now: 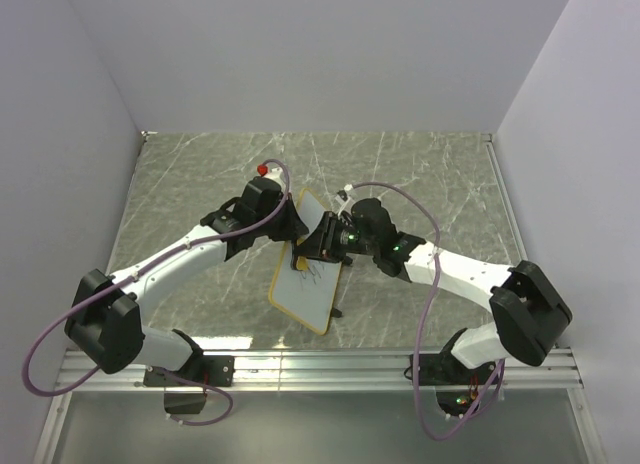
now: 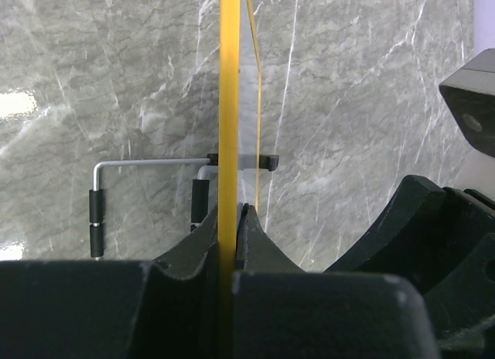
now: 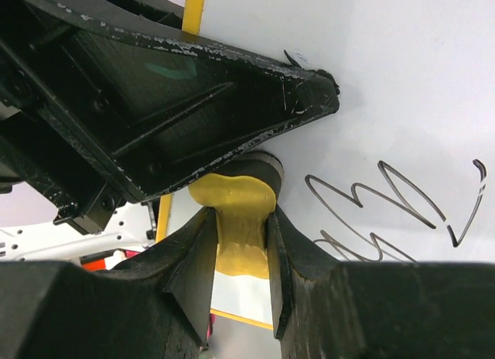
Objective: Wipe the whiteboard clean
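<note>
The whiteboard, white with a yellow frame, is lifted off the table and tilted. My left gripper is shut on its upper left edge. In the left wrist view the board shows edge-on as a yellow strip pinched between the jaws of the left gripper, with its wire stand and black feet behind. My right gripper is shut on a small yellow eraser, whose dark pad end is pressed on the whiteboard. A dark scribble lies just right of the eraser.
The marble table is enclosed by white walls on three sides. A small red object lies behind the left wrist. An aluminium rail runs along the near edge. The left gripper's black finger sits close above the eraser.
</note>
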`<state>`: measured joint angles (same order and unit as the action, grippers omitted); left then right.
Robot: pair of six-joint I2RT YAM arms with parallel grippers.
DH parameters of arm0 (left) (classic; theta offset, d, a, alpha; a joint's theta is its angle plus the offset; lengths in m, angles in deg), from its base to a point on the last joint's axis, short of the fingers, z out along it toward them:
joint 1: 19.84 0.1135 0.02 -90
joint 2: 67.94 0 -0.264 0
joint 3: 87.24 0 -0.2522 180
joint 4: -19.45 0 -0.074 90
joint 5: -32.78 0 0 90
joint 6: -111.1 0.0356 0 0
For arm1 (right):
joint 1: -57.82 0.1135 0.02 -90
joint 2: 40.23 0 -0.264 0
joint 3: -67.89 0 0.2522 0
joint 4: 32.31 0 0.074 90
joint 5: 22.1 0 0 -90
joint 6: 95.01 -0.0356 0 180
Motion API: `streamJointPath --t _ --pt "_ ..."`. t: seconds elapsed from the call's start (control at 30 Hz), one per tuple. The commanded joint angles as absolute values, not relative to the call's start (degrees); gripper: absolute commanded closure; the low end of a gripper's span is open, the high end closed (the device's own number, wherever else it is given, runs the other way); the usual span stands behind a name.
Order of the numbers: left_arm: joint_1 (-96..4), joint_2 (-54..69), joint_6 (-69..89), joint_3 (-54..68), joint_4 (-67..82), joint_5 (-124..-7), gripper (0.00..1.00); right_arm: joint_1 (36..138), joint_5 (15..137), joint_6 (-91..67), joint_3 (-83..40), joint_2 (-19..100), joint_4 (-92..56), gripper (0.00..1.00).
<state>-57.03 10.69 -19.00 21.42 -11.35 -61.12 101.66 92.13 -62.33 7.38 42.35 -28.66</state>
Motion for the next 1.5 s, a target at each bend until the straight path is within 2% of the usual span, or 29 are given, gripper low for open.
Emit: streamJointPath --t 0.0,0.23,0.57,0.77,0.9,1.07,1.2,1.47 --pt "-59.74 12.65 -11.42 19.59 -17.77 -58.98 1.0 103.61 86.97 -61.88 12.02 48.53 -25.76 1.0" --pt "-59.74 12.74 -10.98 18.71 -18.92 -59.77 1.0 103.53 82.76 -60.38 12.9 46.69 -13.02 1.0" --pt "-59.74 12.65 -9.67 17.74 -20.68 -59.77 1.0 103.53 81.0 -64.51 20.72 44.93 -9.5 1.0" --pt "-59.74 13.18 -9.31 16.95 -20.94 -60.47 1.0 103.7 78.28 -65.48 20.64 46.25 -3.62 1.0" --pt "-59.74 13.62 -9.13 17.21 -20.85 -60.82 1.0 104.05 76.26 -65.66 20.03 41.36 -0.1 1.0" --pt "-59.74 13.18 -9.92 18.71 -19.89 -61.26 1.0 105.11 71.43 -64.52 12.93 29.41 7.45 1.0" --pt "-59.74 12.83 -10.19 20.2 -19.27 -61.0 1.0 105.81 69.84 -63.03 5.53 24.29 12.46 1.0" --pt "-59.74 12.57 -11.59 23.01 -16.99 -61.7 1.0 107.22 74.93 -58.72 -1.5 26.46 7.55 1.0"
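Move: The right hand holds the eraser on the upper part of the slanted whiteboard; the scribble lies about 5 cm to its right, 6 cm lower and level in forward reach. The near board foot stands some 10 cm back, 10 cm right and 18 cm down, the far foot 5 cm ahead, 12 cm right and as low. From the left hand, gripping the board's edge, the scribble is roughly 7 cm back, 5 cm right and 9 cm below. While the left holds the board, the right wipes the eraser about 14 cm down and rightward, then rises 17 cm. ##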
